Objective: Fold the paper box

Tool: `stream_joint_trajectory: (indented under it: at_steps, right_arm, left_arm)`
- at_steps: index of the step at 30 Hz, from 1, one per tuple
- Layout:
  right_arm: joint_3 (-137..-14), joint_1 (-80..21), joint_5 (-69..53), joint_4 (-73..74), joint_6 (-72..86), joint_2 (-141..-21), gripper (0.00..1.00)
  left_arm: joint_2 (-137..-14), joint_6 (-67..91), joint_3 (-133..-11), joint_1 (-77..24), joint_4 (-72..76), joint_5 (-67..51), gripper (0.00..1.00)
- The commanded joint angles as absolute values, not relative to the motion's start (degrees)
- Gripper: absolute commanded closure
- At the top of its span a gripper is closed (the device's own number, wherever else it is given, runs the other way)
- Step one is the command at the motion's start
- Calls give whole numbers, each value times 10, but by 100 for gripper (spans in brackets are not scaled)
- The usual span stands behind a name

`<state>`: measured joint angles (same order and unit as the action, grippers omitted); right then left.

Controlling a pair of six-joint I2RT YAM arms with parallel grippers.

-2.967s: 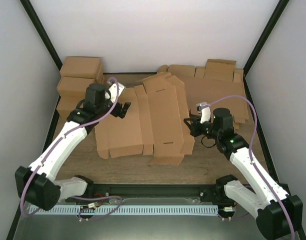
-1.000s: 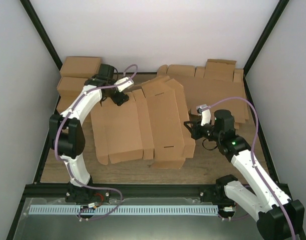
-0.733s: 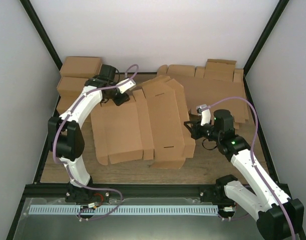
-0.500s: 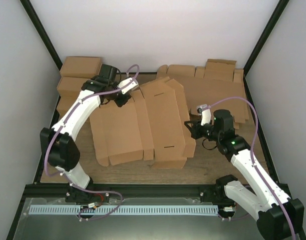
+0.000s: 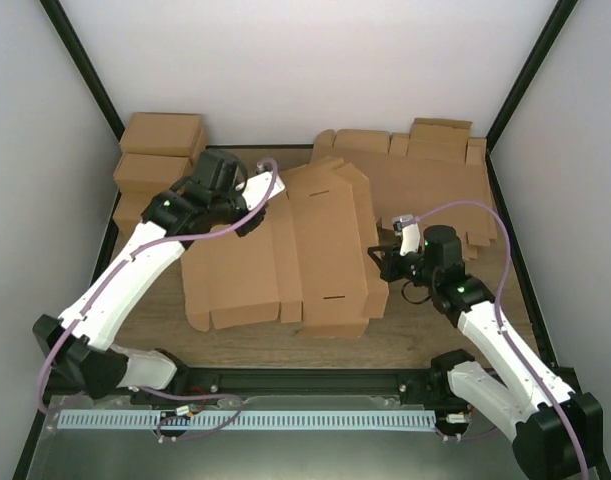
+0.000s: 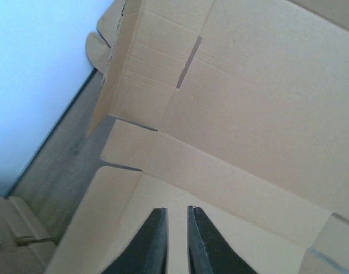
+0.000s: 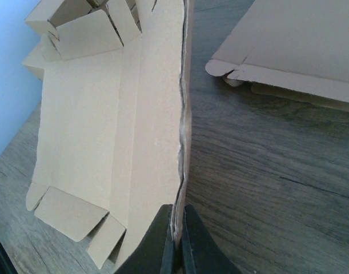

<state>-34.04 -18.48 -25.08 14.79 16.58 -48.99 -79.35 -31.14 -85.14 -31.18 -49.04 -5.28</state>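
The paper box [image 5: 285, 250] lies opened flat on the table's middle, a brown die-cut sheet with creases, flaps and a slot. In the top view my left gripper [image 5: 248, 222] hovers over its back left panel. The left wrist view shows that gripper [image 6: 177, 212] shut, only a thin slit between its fingertips, nothing held, and the paper box [image 6: 248, 114] below. My right gripper [image 5: 378, 253] is at the sheet's right edge. In the right wrist view the right gripper [image 7: 177, 216] is shut on the raised, doubled edge of the paper box [image 7: 88, 125].
Folded brown boxes [image 5: 160, 150] are stacked at the back left. A thick pile of cardboard blanks [image 5: 425, 175] lies at the back right, its near corner [image 7: 288, 63] close to the right gripper. Black frame posts and white walls close the sides.
The left gripper went from open to shut and drew slightly nearer over the box's back left panel while rising a little. The right arm kept its grip and barely moved.
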Motion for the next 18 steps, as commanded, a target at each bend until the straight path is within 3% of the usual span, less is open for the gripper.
stream_joint_trajectory:
  at_steps: [1, 3, 5, 8, 10, 13, 18]
  right_arm:
    - [-337, -187, -241, 122, 169, -482, 99]
    - [-338, -187, -240, 124, 166, -480, 99]
    - [-340, -187, -242, 126, 165, -478, 99]
    - [-341, -187, -249, 130, 166, -474, 99]
    - [-342, -187, -248, 133, 168, -469, 99]
    - [-345, -187, -239, 139, 167, -461, 99]
    - [-345, -187, -236, 141, 167, -457, 99]
  left_arm:
    - [-748, -300, -811, -318, -478, 8, 80]
    - [-730, -293, -783, -317, -447, 23, 60]
    - [-728, -277, -771, -309, -433, 22, 32]
    - [-741, -242, -770, -291, -423, 32, 18]
    - [-751, -188, -771, -271, -408, 76, 4]
    - [-790, -38, -812, -212, -426, 133, 0]
    - [-778, 107, -753, -100, -438, -28, 0]
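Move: The left gripper hovers shut above the paper box. The box's far-left corner lies about 12 cm ahead of it, 14 cm to its left and 15 cm below. The box stack's middle is some 16 cm ahead and 21 cm left of that hand, and the box's right panel is about level ahead, 20 cm to its right. From the right gripper, already pinching the box's right edge, that corner is roughly 47 cm left and 16 cm ahead. Swing the left gripper to its left about 12 cm, then increasingly forward as well, some 6 cm, sinking slightly at the end, over the left panel towards the paper box's far-left corner. Spread its shut fingers fully on the way and turn the hand about 40 degrees counter-clockwise until it points ahead, touching nothing. Keep the right gripper still, holding the right edge. ##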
